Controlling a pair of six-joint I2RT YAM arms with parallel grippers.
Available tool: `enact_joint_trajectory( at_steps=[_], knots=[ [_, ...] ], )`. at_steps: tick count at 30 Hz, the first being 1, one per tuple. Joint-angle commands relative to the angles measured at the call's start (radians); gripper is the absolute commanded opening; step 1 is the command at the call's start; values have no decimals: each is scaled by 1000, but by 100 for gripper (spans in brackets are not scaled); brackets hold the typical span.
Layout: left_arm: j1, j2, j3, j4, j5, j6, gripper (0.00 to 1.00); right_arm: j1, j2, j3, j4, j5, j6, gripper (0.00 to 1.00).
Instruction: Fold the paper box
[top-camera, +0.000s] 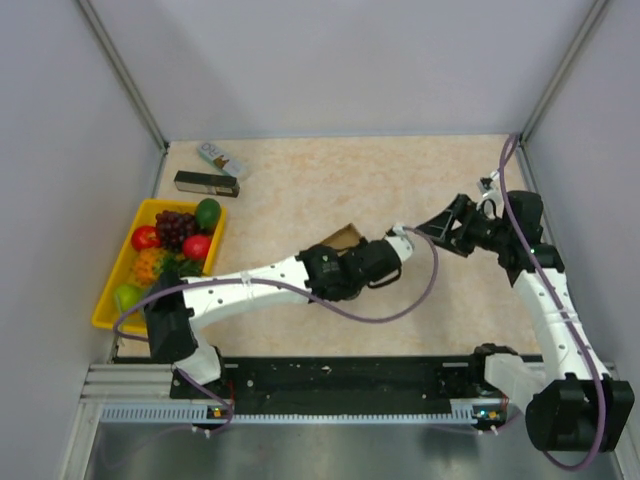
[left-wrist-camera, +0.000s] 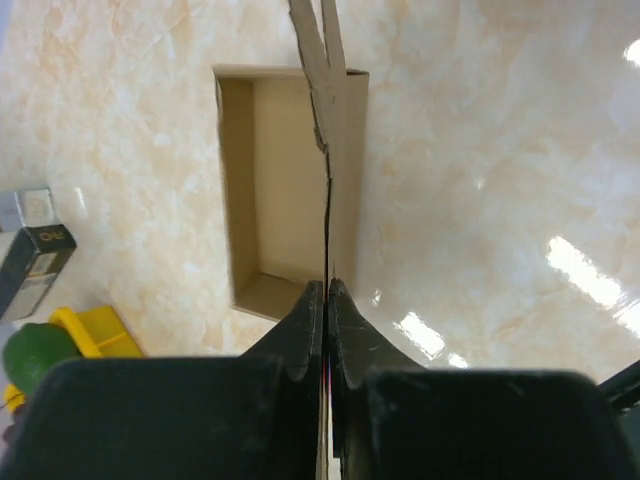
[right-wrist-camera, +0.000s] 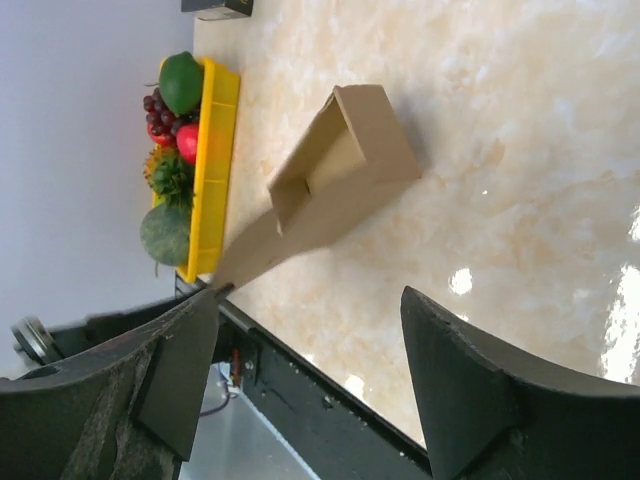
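The paper box (top-camera: 345, 237) is a brown cardboard carton held up off the table by my left gripper, half hidden under my left wrist in the top view. In the left wrist view its hollow (left-wrist-camera: 285, 180) lies below me. A long flap (left-wrist-camera: 325, 60) rises edge-on into my left gripper (left-wrist-camera: 327, 290), which is shut on it. My right gripper (top-camera: 425, 230) is to the right of the box and apart from it. In the right wrist view it (right-wrist-camera: 310, 300) is open with nothing between the fingers. The box (right-wrist-camera: 350, 150) lies beyond, and the flap slants down toward my left finger (right-wrist-camera: 185, 360).
A yellow tray (top-camera: 110, 300) of fruit sits at the table's left edge. A slim black box (top-camera: 206, 183) and a small white packet (top-camera: 222, 158) lie at the back left. Grey walls close in on three sides. The black base rail (top-camera: 340, 375) runs along the near edge.
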Motion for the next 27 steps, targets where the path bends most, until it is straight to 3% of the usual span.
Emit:
enact_joint_trajectory(
  at_steps=[1, 4, 7, 9, 12, 16, 21, 27],
  knots=[
    [112, -5, 178, -155, 230, -206, 0, -22, -17, 36, -17, -1, -91, 73],
    [203, 8, 268, -227, 283, -338, 0, -22, -42, 2, -30, 30, -117, 73],
    [321, 47, 323, -267, 427, -480, 0, -3, -63, -36, -31, 10, -152, 73],
    [384, 100, 378, -308, 500, -580, 0, 119, -74, -56, -22, 35, -198, 74],
    [410, 172, 442, -351, 470, -710, 0, 259, -118, -88, -1, 174, -232, 74],
    [454, 251, 465, -403, 533, -1013, 0, 405, -241, -229, 246, 276, -205, 75],
    [491, 292, 460, -425, 637, -1223, 0, 652, -302, -366, 407, 647, -232, 75],
    [494, 266, 442, -417, 536, -1338, 0, 945, -251, -319, 434, 1020, -274, 72]
  ],
)
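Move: The paper box, its lid edge already pinched in the left fingers, has its middle about 4 cm ahead of the left hand, 2 cm to its left and 9 cm below, the long side running from back-left to front-right. From the open right hand the box lies about 20 cm to the left, 3 cm back and 13 cm lower. The black case stands roughly 20 cm ahead and 31 cm left of the left hand, the yellow basket about 2 cm ahead and 42 cm left, both lower. Keeping its shut pinch on the lid edge, the left hand carries it forward about 8 cm in a low arch, up some 5 cm and down again to its starting height, while rolling roughly 90 degrees counter-clockwise about its down-pointing fingers to swing the box round with it. The right hand first hovers, then sweeps left, back and down, some 8 cm each way, towards the box's near right corner, fingers still wide open and rolling about 35 degrees, and comes close without visible contact. ##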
